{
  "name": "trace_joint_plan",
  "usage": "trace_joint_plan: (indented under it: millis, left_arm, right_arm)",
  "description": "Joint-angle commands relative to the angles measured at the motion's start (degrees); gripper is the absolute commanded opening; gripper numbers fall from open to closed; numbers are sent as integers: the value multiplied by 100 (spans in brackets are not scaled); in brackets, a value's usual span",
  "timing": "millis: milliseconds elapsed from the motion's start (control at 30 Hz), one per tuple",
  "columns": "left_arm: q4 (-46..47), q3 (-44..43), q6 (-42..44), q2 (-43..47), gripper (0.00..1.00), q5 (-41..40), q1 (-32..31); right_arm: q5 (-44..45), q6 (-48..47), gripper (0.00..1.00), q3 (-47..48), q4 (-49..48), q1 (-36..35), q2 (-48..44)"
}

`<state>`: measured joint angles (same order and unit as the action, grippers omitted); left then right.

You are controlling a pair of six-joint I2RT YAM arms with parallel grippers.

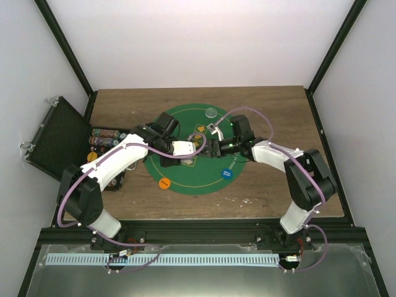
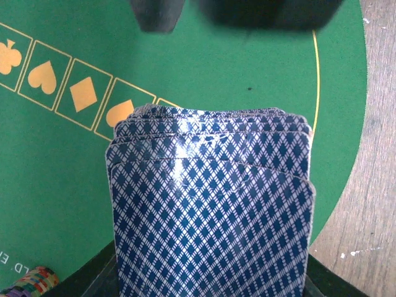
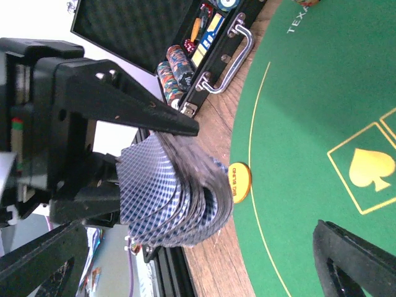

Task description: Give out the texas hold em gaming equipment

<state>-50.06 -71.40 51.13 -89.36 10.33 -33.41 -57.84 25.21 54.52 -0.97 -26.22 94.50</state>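
A thick deck of blue-diamond-backed playing cards (image 2: 210,210) fills the left wrist view, and my left gripper (image 1: 187,148) is shut on it above the middle of the green mat. In the right wrist view the same fanned deck (image 3: 176,198) sits clamped between the left gripper's black jaws. My right gripper (image 1: 213,146) stands open just right of the deck, its fingers (image 3: 349,260) apart with nothing between them. On the mat lie an orange disc (image 1: 164,183), also seen beside the deck as the orange disc (image 3: 239,182), a blue disc (image 1: 226,174) and a clear disc (image 1: 212,113).
The round green felt mat (image 1: 185,182) lies on the wooden table (image 1: 272,192). An open black case (image 1: 59,139) holding rows of chips (image 1: 105,135) stands at the table's left edge. The case (image 3: 139,25) and its metal handle (image 3: 232,59) show behind the deck.
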Motion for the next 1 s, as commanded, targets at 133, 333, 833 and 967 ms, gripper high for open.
trace_joint_plan:
  millis: [133,333,833,967]
  left_arm:
    - [-311,-355,-61,108,49,-13,2]
    - [-271,-448,-102,34,49,4,3]
    - [-23,-424,-100,-110,49,-135,7]
    - [81,-371,-36,-151,53,-202,27]
  right_arm:
    - [-557,322,93,555,-859,-159,689]
    - [-803,458,91,764,-1142,-306,1008]
    - [-1140,766,50,1175,-1377,-509,1492]
    - [-1256,662,22,1178,-1285,-513,1443]
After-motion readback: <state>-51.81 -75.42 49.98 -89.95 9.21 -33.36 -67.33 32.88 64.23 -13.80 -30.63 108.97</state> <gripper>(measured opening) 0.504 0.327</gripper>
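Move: The card deck is already in the left hand's fingers, its middle about 2 cm below that hand point and 1 cm right. From the right hand, open beside it, the deck lies some 6 cm left, 1 cm ahead and about level. Down on the mat, 15 cm below the right hand, the orange button is about 12 cm left and 6 cm back, the blue button 9 cm right and 3 cm back. Right hand reaches some 6 cm left, closing around the deck's free end; left keeps its grip, rising slightly. ##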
